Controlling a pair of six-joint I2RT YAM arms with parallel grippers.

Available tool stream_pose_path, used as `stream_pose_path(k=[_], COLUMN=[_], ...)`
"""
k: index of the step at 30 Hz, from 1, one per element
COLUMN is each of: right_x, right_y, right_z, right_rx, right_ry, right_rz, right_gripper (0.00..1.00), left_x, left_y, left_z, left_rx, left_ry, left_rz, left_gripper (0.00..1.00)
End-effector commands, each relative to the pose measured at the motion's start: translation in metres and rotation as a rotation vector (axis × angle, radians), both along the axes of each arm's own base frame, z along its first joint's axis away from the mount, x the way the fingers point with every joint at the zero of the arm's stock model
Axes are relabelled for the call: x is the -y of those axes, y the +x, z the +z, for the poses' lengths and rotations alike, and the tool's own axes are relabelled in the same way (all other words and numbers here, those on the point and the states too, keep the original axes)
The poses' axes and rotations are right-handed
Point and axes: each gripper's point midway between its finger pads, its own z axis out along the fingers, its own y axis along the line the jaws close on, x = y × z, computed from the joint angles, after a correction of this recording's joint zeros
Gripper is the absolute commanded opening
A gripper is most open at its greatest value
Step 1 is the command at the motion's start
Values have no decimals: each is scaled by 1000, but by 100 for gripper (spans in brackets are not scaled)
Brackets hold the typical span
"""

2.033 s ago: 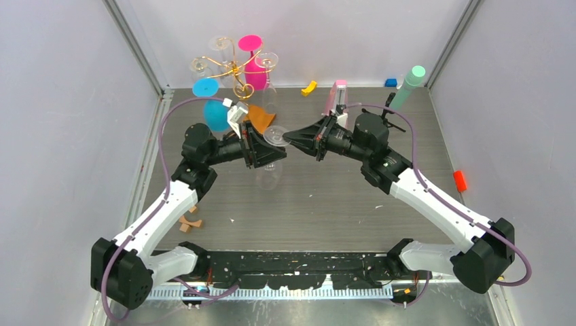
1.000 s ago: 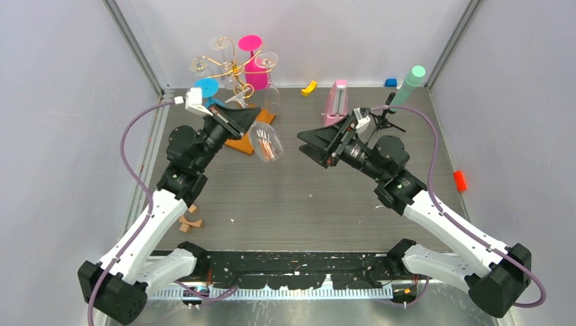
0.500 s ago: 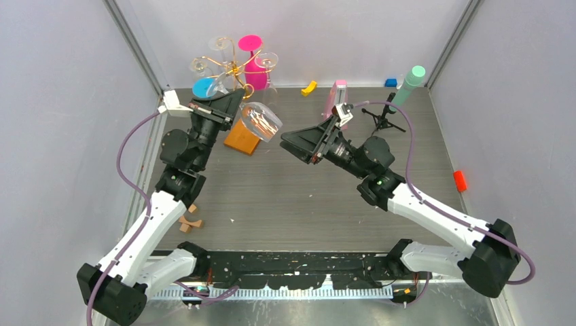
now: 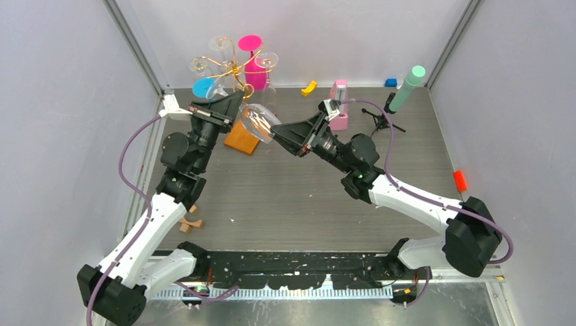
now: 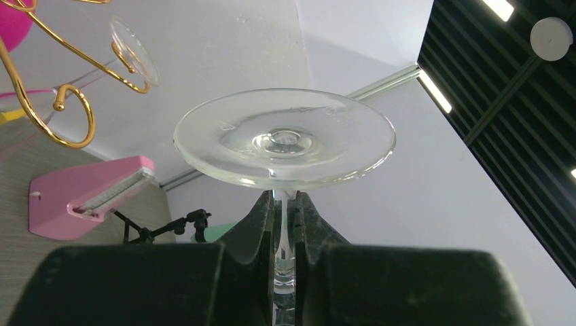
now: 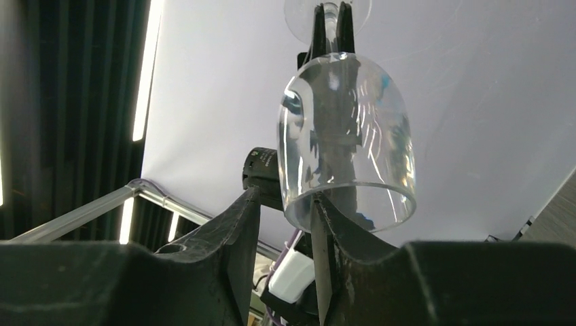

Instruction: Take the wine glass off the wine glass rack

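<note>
My left gripper [image 4: 239,105] [image 5: 285,197] is shut on the stem of a clear wine glass [image 4: 261,124] [image 5: 285,139] [image 6: 346,136], held in the air off the rack. The bowl's mouth faces my right gripper [image 4: 280,130] [image 6: 282,197]. That gripper's jaws are part open and straddle the rim: one finger sits at the bowl's mouth, the other stands outside with a gap. The gold wine glass rack [image 4: 231,68] [image 5: 41,102] stands at the back left on its orange base [image 4: 243,139]. It carries clear glasses, a pink one [image 4: 251,43] and a blue one [image 4: 204,87].
A pink block [image 4: 337,102] [image 5: 88,197], a small black tripod [image 4: 380,119] and a mint-capped bottle [image 4: 409,85] stand at the back right. A yellow piece [image 4: 309,87], a blue piece [image 4: 390,82], a red piece [image 4: 460,180] and wooden bits [image 4: 189,221] lie around.
My left gripper carried the glass up and back toward the rack. My right gripper moved left up to the bowl's rim, and its jaws narrowed from wide open.
</note>
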Motion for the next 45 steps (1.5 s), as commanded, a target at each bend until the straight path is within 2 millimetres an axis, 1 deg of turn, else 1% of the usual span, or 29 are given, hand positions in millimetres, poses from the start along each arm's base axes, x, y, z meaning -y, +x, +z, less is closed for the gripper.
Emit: stream_pose_path(k=[1,6,11,14,17,18,19,20,22,26,29,33,39,41,44,45], right_x=[9,1,-4,-4,-3,-3,-3,-3,-2,3,6,10,16,19,24,22], right_y=[-7,-1,4,5,6,6,7,8,8,8,8,6,0,-3,-9,-8], right_z=[47,46,45,46,46,46,46,45,46,51,55,61,66,71,76,73], right_rx=[95,84,77,76,74,74,72,71,75,93,106,129,158,176,214,211], right_ry=[133,138,141,141,141,142,145,145,151,184,201,213,220,221,201,178], right_rz=[-25,-37,-43,-46,-56,-57,-60,-62,-69,-86,-98,-110,-122,-127,-142,-147], right_gripper=[38,37,23,19,10,4,2,1,0,0,0,0,0,0,0,0], left_x=[-14,-21,-20,-15,-9,-7,-5,-3,-2,-4,-1,0,3,3,3,2], left_y=[-19,-25,-27,-33,-36,-37,-38,-39,-40,-44,-50,-54,-59,-63,-67,-68], left_z=[38,41,39,46,51,51,51,52,51,51,49,43,27,21,7,3], left_rx=[124,139,144,196,234,246,255,268,281,299,316,316,288,288,285,287], left_ry=[-76,-59,-53,-29,-15,-11,-11,-12,-15,-6,22,49,115,158,231,249], left_rz=[27,54,47,24,-7,-18,-27,-38,-44,-35,-56,-63,-77,-74,-65,-62], left_gripper=[0,0,0,1,3,4,6,8,16,37,54,70,85,98,100,100])
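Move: The left hand still pinches the wine glass by its stem, the glass's middle lying about 2 cm back, 2 cm right and 2 cm below it. From the open right hand that middle is some 5 cm ahead, 7 cm left and slightly higher, its bowl rim already between the fingertips. From the right hand the rack's centre stands about 17 cm ahead and 10 cm left, the blue glass 12 cm ahead and 19 cm left. The right hand pinches the bowl's rim, then the left opens off the stem and backs away about 5 cm. ##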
